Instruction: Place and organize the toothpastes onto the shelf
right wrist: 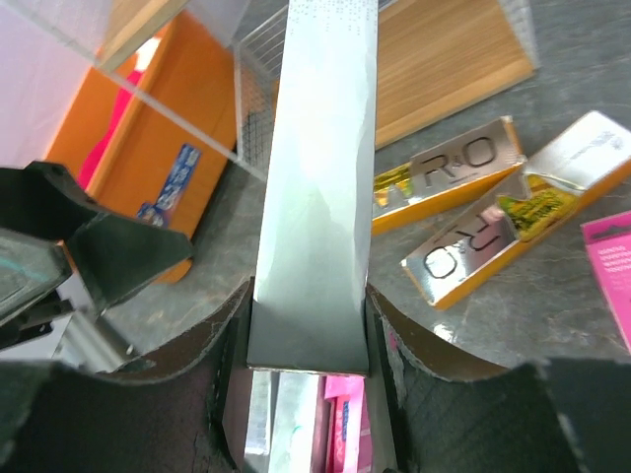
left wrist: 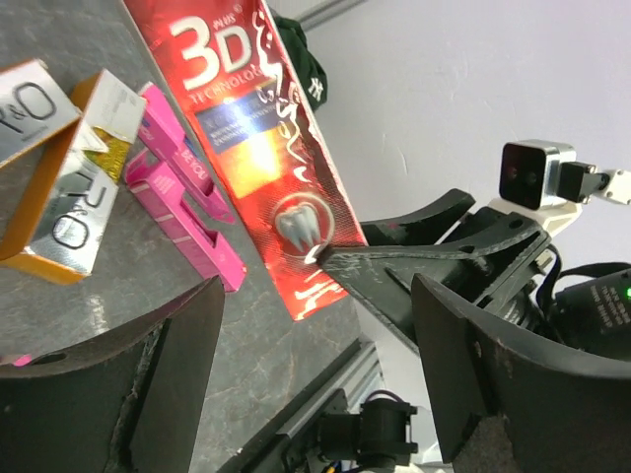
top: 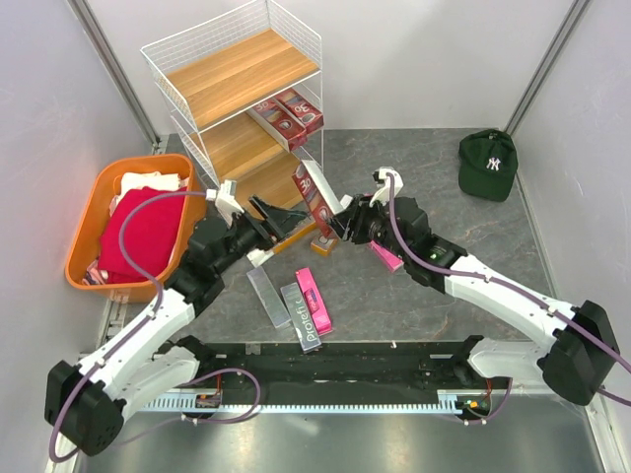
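Observation:
My right gripper (top: pixel 336 223) (right wrist: pixel 308 296) is shut on the lower end of a dark red toothpaste box (top: pixel 312 196) (left wrist: pixel 258 148), which stands nearly upright in front of the shelf (top: pixel 232 79). The box's face (right wrist: pixel 317 187) toward the right wrist camera looks silvery. My left gripper (top: pixel 284 223) (left wrist: pixel 315 296) is open just left of that box, with nothing between its fingers. Two red boxes (top: pixel 287 116) lie on the shelf's middle board. Gold boxes (right wrist: pixel 449 168) (left wrist: pixel 69 197), pink boxes (top: pixel 314 299) (left wrist: pixel 187 207) and silver-grey boxes (top: pixel 268 293) lie on the table.
An orange basket (top: pixel 99 212) with red and white cloths sits at the left, beside the shelf. A dark green cap (top: pixel 488 163) lies at the back right. Another pink box (top: pixel 385 256) lies partly under my right arm.

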Controlling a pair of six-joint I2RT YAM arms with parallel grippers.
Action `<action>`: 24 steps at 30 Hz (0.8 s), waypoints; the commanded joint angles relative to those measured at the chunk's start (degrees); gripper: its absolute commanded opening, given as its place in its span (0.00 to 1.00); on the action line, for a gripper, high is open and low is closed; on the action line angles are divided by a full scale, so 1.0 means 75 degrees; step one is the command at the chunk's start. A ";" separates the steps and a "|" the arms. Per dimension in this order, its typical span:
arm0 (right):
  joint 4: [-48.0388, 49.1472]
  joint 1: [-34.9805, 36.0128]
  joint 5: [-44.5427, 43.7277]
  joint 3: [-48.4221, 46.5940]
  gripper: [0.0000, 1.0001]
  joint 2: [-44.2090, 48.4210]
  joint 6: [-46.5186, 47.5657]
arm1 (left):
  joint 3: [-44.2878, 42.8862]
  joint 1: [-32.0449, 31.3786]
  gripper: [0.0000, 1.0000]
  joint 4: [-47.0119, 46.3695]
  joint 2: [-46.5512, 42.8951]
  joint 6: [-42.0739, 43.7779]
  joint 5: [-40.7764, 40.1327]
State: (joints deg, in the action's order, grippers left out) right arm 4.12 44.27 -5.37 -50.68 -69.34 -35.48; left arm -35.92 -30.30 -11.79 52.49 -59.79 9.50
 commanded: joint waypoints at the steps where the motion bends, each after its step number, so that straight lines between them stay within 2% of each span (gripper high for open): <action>1: 0.0459 -0.0184 0.1838 -0.0250 0.23 0.0304 0.0394 | 0.0009 0.0056 0.84 0.0692 -0.0716 0.0787 -0.0562; 6: -0.0173 -0.0359 0.3046 -0.0847 0.22 0.0117 0.1098 | -0.0331 0.0080 0.86 0.2108 -0.1314 0.1573 -0.1405; 10: -0.0058 -0.0652 0.4239 -0.0966 0.22 0.0082 0.1005 | -0.0530 0.0091 0.86 0.2567 -0.1946 0.2076 -0.1933; 16: 0.0188 -0.0875 0.4746 -0.1247 0.22 -0.0047 0.0701 | -0.1221 0.0080 0.87 0.3679 -0.2334 0.3108 -0.3057; 19: 0.0703 -0.1062 0.5156 -0.1247 0.22 -0.0188 0.0199 | -0.1433 0.0091 0.88 0.4008 -0.2603 0.3436 -0.3630; 21: 0.1522 -0.1215 0.5612 -0.1095 0.22 -0.0363 -0.0282 | -0.1538 0.0080 0.88 0.4196 -0.2791 0.3612 -0.3983; 24: 0.2356 -0.1332 0.5708 -0.0989 0.21 -0.0574 -0.1068 | -0.1585 0.0091 0.88 0.4525 -0.2955 0.3741 -0.4663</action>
State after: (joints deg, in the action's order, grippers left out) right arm 7.14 35.51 32.51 -56.95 -72.12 -35.66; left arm -45.43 -29.95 17.56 31.86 -37.06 -15.75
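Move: Gripped by one end in the right hand, the red toothpaste is bound, it seems, for the free part of the middle shelf, about 21 cm ahead, 22 cm left and near hand height. The two red boxes already there stand some 28 cm ahead and 12 cm left of the hand. On the table roughly 20 cm below lie the right gold box, 13 cm straight ahead, and the left gold box, 12 cm ahead and 10 cm left. From the empty left hand, the red toothpaste's middle is about 5 cm ahead and 6 cm right, roughly level. Swinging the red toothpaste counter-clockwise by nearly 30 degrees, the right hand keeps its pinch on the near end, first draws back about 4 cm and slightly left, then rises some 5 cm. The left hand, already open and clear of the toothpaste, pulls away about 12 cm to the left, rising late by 5 cm and drifting back a little, while it rolls left side up and turns counter-clockwise. ##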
